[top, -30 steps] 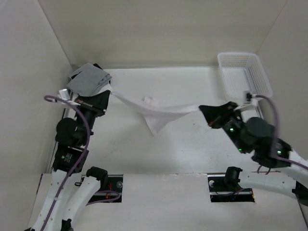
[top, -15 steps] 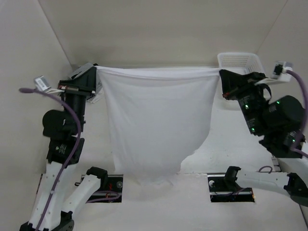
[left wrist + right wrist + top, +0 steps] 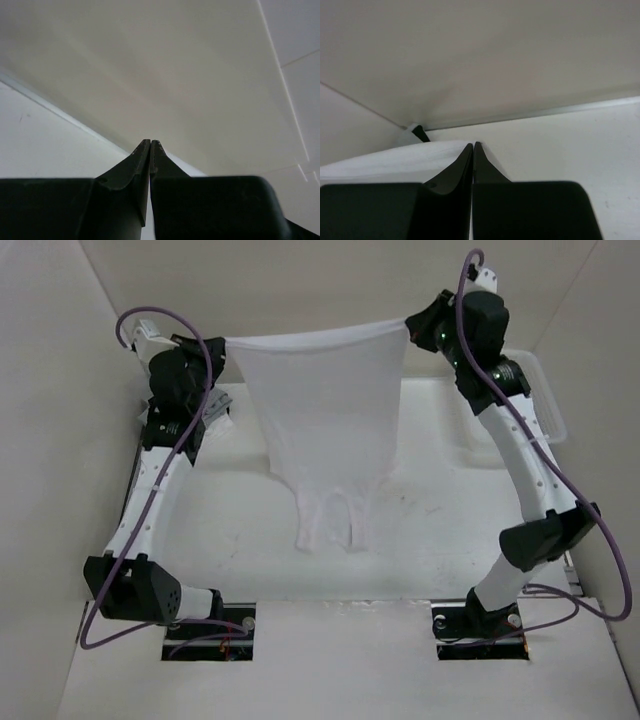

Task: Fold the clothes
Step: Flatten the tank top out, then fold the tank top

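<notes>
The clothes (image 3: 325, 410), one thin white garment, hang stretched between my two raised arms, high over the table in the top view. My left gripper (image 3: 222, 343) is shut on its upper left corner and my right gripper (image 3: 410, 328) is shut on its upper right corner. The top edge sags slightly between them. The fabric narrows downward and its lower end (image 3: 330, 530) dangles near the table surface. In the right wrist view the shut gripper (image 3: 473, 144) has the white cloth (image 3: 395, 160) running off to its left. In the left wrist view the gripper (image 3: 150, 141) is pressed together, pointing at the wall.
The white mesh basket (image 3: 553, 410) stands at the back right, mostly hidden behind my right arm. A grey folded stack (image 3: 215, 402) lies at the back left, partly behind my left arm. Walls close in the table at the back and both sides.
Both arms moved back, carrying the garment with them. It now hangs narrower, with its lower end drawn back from the table's near edge.
</notes>
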Tool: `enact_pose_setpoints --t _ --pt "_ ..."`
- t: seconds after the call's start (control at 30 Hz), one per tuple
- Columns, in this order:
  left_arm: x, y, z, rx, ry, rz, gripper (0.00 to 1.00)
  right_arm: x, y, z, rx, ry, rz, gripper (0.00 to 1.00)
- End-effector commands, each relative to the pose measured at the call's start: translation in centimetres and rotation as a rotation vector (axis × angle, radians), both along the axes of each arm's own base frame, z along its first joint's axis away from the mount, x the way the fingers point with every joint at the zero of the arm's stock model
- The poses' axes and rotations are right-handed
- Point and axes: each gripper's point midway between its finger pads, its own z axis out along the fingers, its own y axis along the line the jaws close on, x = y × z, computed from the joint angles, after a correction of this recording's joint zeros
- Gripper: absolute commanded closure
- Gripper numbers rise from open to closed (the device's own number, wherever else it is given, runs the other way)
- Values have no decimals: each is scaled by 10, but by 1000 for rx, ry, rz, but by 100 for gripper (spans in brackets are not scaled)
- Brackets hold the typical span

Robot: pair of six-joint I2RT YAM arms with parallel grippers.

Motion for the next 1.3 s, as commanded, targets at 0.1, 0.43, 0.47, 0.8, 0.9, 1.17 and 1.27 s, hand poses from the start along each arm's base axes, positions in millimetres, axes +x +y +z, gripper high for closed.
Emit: enact_pose_setpoints --t 0.1,0.43,0.47,0.8,0.9,1.17,1.27 --pt "-51 13 150 -9 -363 -23 99 -68 -9 166 98 -316 90 100" --pt "-84 14 65 2 -259 -17 99 -104 -18 58 66 -168 73 100" --pt "-90 13 45 6 -234 -21 99 -111 -17 34 65 -139 78 100" --pt "-184 5 -237 55 258 -90 99 -224 24 -231 87 252 205 100" --pt "-209 -3 -276 48 363 -140 99 -263 38 -285 74 370 266 100" --pt "-244 -5 -265 37 421 -151 100 -353 55 -341 139 606 386 100" --pt "-251 -1 -254 28 390 -126 100 -360 54 -331 135 597 375 100"
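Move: Both hands already hold the tank top's hem corners high over the far table, its strap end trailing back. The near table strip, where the hem goes, lies about 25 cm back and 40 below the left hand, and 36 back, 6 left and 43 below the right. The grey stack is 8 cm ahead and 18 left of the left hand, 38 down; the white basket is 6 ahead and 29 right of the right hand, 39 down. Both hands keep the hem corners pinched and whip the tank top, first rising about 12–15 cm while drawing back, then sweeping steeply down and back towards the near table strip, so the left ends nearly 30 cm lower and the right some 35 cm lower and farther back. Both wrists first tilt up, then end tipped down by some 25–35 degrees, the right also turning about 25 degrees counter-clockwise, and the fingers stay shut. ##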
